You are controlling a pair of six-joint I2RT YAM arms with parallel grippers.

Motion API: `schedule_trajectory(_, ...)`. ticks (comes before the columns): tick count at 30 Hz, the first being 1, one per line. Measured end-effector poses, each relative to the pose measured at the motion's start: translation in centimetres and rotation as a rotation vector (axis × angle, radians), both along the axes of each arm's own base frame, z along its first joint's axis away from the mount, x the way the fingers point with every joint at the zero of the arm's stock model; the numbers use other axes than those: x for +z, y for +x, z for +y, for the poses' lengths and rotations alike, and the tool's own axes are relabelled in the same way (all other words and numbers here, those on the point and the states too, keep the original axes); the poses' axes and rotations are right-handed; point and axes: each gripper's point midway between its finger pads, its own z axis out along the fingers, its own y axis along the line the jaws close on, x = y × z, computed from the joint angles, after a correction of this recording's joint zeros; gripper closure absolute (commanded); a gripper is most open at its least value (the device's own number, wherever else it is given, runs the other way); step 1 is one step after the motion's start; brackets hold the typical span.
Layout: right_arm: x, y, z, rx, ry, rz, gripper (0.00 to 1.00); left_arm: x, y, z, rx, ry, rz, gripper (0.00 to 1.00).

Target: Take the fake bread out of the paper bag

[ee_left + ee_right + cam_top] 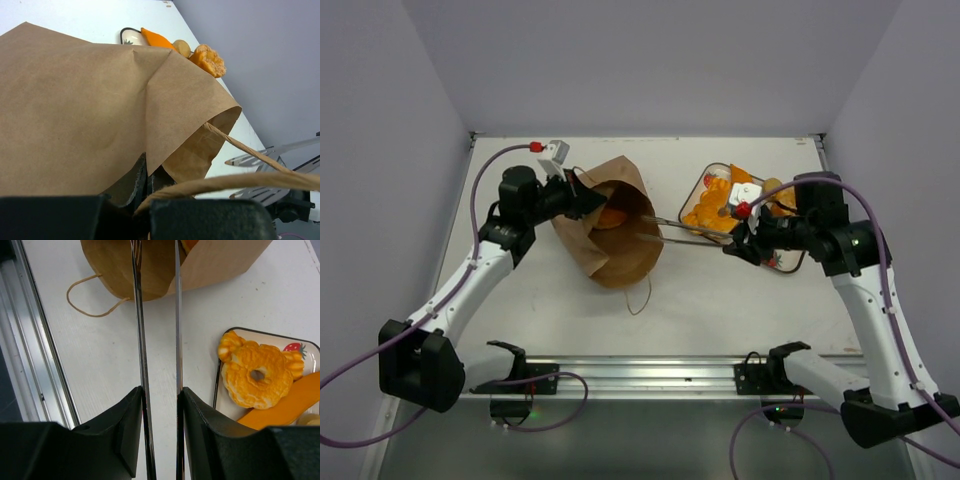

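The brown paper bag (620, 255) lies on its side with its mouth toward the tray. My left gripper (588, 204) is shut on the bag's upper edge (150, 150), holding the mouth up. One orange piece of fake bread (612, 216) shows inside the bag. My right gripper (730, 243) holds metal tongs (685, 232), whose two arms (140, 340) run forward with their tips at the bag's mouth (150, 270). More fake bread lies on the tray: a ring loaf (257, 375) and a long baguette (290, 407).
The strawberry-print tray (705, 180) sits right of the bag, under my right wrist. A string handle loop (82, 300) trails on the table near the front; another handle (240, 182) crosses the left wrist view. The metal rail (650, 375) lines the near edge.
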Motion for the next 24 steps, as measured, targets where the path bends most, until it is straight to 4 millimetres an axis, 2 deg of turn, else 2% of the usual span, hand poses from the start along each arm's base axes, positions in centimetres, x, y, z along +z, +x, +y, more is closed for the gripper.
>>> schedule_trajectory(6,-0.4,-0.2,2.0,0.06,-0.064,-0.054,0.61,-0.4,0.2,-0.3,0.003,-0.02,0.04,1.0)
schedule_trajectory(12,-1.9,-0.3,6.5,0.138,-0.213,-0.152,0.6,0.1,0.5,-0.4,0.006,-0.035,0.046,0.99)
schedule_trajectory(18,-5.1,1.8,11.0,0.119,-0.43,-0.29,0.59,0.7,0.8,-0.2,0.023,-0.03,0.034,0.99)
schedule_trajectory(21,-6.4,3.8,12.1,0.065,-0.53,-0.366,0.58,0.9,0.9,-0.2,0.025,-0.03,0.032,0.99)
schedule_trajectory(24,-7.0,5.3,12.4,0.011,-0.597,-0.418,0.58,0.8,0.8,-0.2,0.027,-0.027,0.036,0.99)
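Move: The bread left in the paper bag lies some 17 cm ahead of my right hand, 23 cm to its left and 21 cm below; that hand already holds the tongs. The bag mouth is nearer, about 12 cm ahead, 17 cm left and 16 cm down. The ring bread on the tray lies 20 cm straight ahead and 25 cm below. From my left hand, pinching the bag rim, the bagged bread is roughly 5 cm ahead, 5 cm right and 18 cm below. I swing my right hand left about 13 cm, sinking some 7 cm as I go and pushing about 5 cm forward late on, to take the tongs in through the bag mouth towards the bread. The wrist turns some 40 degrees, so the tongs come to point more forward and steeper down, still held half-spread. My left hand keeps its pinch on the rim almost in place. ##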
